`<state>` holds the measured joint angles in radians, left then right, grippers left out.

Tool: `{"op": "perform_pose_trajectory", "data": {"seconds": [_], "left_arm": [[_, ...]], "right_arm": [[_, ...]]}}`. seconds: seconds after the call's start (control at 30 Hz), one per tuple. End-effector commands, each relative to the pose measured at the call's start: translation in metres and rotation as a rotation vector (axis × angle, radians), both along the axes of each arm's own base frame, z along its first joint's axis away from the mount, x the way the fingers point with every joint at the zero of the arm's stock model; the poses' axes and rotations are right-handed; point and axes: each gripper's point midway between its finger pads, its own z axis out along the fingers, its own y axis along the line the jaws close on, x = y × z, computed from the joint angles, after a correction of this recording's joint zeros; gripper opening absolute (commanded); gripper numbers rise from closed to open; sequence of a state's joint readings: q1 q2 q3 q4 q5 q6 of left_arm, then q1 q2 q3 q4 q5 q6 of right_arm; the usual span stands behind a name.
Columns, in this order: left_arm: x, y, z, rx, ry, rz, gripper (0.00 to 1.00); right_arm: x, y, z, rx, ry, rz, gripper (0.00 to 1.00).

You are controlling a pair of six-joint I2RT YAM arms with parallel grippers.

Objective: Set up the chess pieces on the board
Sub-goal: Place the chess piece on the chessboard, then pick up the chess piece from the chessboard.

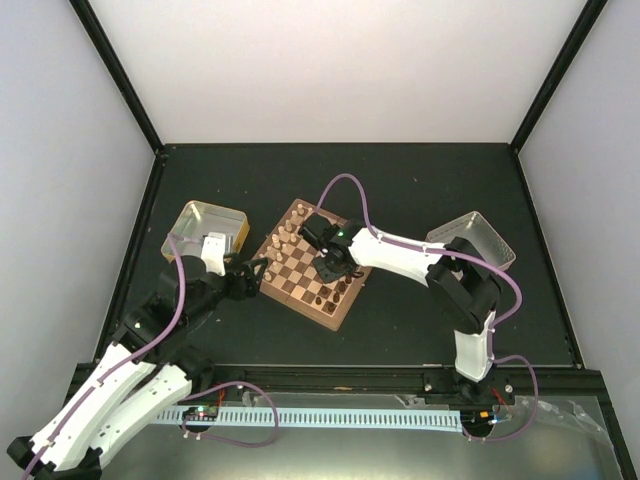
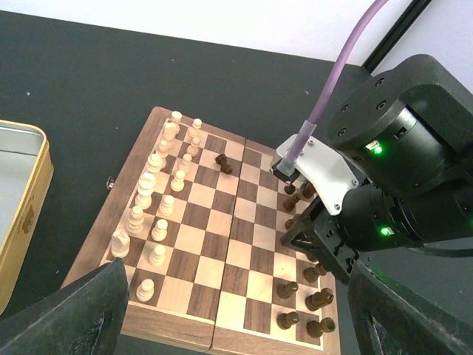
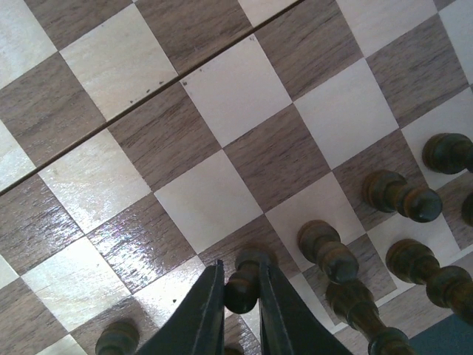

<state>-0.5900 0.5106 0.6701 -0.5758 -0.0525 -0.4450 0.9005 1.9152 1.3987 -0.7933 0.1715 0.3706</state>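
The board lies tilted at the table's middle. Cream chess pieces stand in two rows along its left side in the left wrist view, and dark chess pieces stand along its right side. One dark piece lies toppled near the far middle. My right gripper reaches down among the dark rows, its fingers opening around the head of a dark pawn that stands on a dark square. My left gripper hovers at the board's near edge, open wide, nothing between its fingers.
A shallow metal tin sits left of the board and another to the right. Other dark pieces stand close beside the right fingers. The right arm's wrist hangs over the board's right side.
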Motion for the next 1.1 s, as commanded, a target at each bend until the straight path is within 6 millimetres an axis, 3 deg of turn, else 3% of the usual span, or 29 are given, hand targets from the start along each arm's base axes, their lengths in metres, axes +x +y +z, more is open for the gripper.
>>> {"op": "perform_pose_trajectory", "data": {"seconds": [0.0,0.5,0.7,0.83,1.07], "left_arm": [[0.002,0.001,0.006,0.011,-0.017,-0.001,0.83],[0.004,0.001,0.005,0.020,-0.014,0.009,0.84],[0.002,0.010,0.018,-0.004,-0.053,0.050,0.84],[-0.001,0.012,0.031,-0.021,-0.087,0.049,0.84],[-0.002,0.013,0.031,-0.033,-0.071,0.052,0.85]], "right_arm": [[0.005,0.003,0.003,0.007,-0.004,0.003,0.18],[0.009,0.008,0.031,0.068,-0.051,-0.005,0.26],[0.041,0.022,0.064,0.155,-0.205,-0.081,0.42],[0.068,0.034,0.061,0.187,-0.260,-0.136,0.45],[0.103,0.040,0.046,0.261,-0.292,-0.192,0.44]]}}
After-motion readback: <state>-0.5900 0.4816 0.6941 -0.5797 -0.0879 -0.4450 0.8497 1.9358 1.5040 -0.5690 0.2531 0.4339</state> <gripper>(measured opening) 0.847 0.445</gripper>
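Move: The dark pawn stands between my right pads, its middle about 1 cm below the hand point, straight under it. The last dark piece, lying on the board, is some 11 cm ahead, 3 cm left and 2 cm lower. The next dark pawn is about 2 cm ahead and 1 cm right; the nearest white pawn is 13 cm ahead, 8 cm left. From my left hand the lying piece is roughly 18 cm ahead, 13 cm right, 20 cm down. I keep my right hand still over the dark pawn while its fingers spread and let go of the pawn's head. Then I lift clear by about 5 cm and sweep forward some 8 cm and a little left towards the lying dark piece, fingers staying about half open, tips swinging forward and left by roughly 20 degrees. My left hand only rises a couple of centimetres late on. ##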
